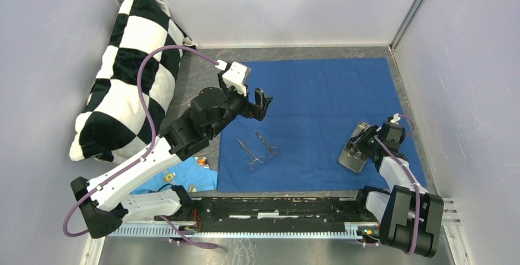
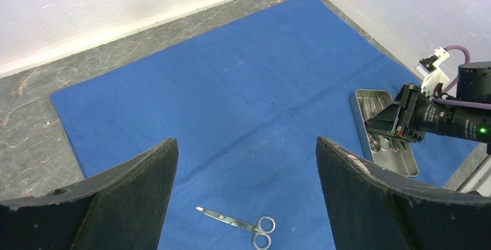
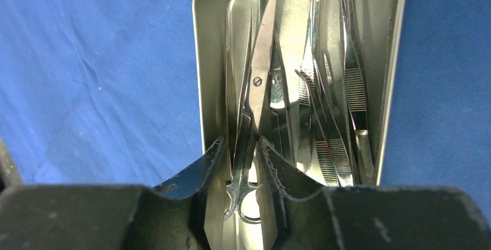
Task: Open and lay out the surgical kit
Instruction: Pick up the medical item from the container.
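Note:
The dark blue cloth [image 1: 319,93] of the surgical kit lies spread flat. Two scissor-like instruments [image 1: 249,154] [image 1: 268,146] rest on its near left part; one of them, a small pair of scissors [image 2: 243,222], lies below my left gripper [image 2: 246,142], which hovers open and empty. The steel tray [image 1: 354,159] sits on the cloth's right side, with several thin instruments in it. My right gripper [image 3: 242,146] reaches into the tray [image 3: 198,59], its fingers closed on the shanks of a pair of scissors [image 3: 259,70] by the left wall. Tweezers [image 3: 353,88] lie to the right.
A black-and-white checkered pillow [image 1: 129,75] leans in the far left corner. A light blue cloth scrap [image 1: 178,176] lies by the left arm's base. White walls enclose the table on three sides. The right arm [image 2: 451,120] shows in the left wrist view.

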{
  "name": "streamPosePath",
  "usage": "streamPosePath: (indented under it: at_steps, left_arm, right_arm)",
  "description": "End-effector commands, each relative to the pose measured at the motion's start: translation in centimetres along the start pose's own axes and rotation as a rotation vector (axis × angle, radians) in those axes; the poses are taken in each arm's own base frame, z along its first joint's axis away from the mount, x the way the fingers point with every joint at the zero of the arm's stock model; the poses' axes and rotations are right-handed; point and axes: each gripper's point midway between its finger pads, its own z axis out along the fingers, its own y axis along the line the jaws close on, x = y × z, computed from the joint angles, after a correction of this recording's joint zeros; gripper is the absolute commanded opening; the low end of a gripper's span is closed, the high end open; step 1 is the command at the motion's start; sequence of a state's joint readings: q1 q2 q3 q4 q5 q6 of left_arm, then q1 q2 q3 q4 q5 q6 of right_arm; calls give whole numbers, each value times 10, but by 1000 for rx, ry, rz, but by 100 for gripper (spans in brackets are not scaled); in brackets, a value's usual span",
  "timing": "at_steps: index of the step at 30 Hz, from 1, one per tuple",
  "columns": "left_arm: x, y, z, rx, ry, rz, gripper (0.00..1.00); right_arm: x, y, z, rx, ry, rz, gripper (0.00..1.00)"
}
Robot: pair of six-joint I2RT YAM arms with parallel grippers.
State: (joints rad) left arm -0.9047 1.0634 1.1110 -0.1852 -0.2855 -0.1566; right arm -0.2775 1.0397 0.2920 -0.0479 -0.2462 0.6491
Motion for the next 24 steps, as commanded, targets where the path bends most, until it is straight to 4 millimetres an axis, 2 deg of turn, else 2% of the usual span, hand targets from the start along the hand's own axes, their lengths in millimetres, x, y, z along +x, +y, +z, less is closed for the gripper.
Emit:
streamPosePath:
  at_steps: [1, 7, 13, 17, 21, 24]
  left_arm:
    - [-8, -2, -1, 15, -33, 10, 93]
    - [-9, -3, -1, 17, -34, 8, 93]
    - [-7, -2, 0, 15, -30, 9, 93]
    - [-7, -1, 0, 10, -30, 11, 93]
    - [-7, -2, 0, 10, -30, 9, 93]
    - [-7, -2, 1, 13, -29, 8, 93]
  right_arm:
    - [6, -3, 3, -4, 0, 57, 27]
    - [0, -1, -4, -24, -44, 41, 0]
    - [-23, 7, -23, -39, -153, -70, 0]
    - [-42, 15, -41, -57, -244, -243, 0]
    - [-60, 53, -63, -207, -344, -510, 0]
    - [-47, 97, -73, -384, -353, -672, 0]
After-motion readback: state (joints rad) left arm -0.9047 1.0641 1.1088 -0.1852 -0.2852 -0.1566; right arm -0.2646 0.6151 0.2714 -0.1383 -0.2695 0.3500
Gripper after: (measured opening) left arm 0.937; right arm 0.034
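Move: The scissors lie in the metal container right between my open right fingers: their middle is about 2 cm ahead of my hand point, 1 cm to its right and barely 1 cm below. The container's middle is some 2 cm back and 2 cm to the right of that hand, with tweezers about level with it and 4 cm to its right. From my left hand, the scissors lie roughly 2 cm ahead, 31 cm to the right and 33 cm below. Holding my right hand low in the container, I first close my fingers on the scissors' shanks just above the finger rings. Then, keeping that pinch, I lift almost straight up by about 7 cm, speeding up as I go, while my fingertips tip upward some 20 degrees, the hand's left side rolls down about as much, and the hand swings slightly counter-clockwise. ##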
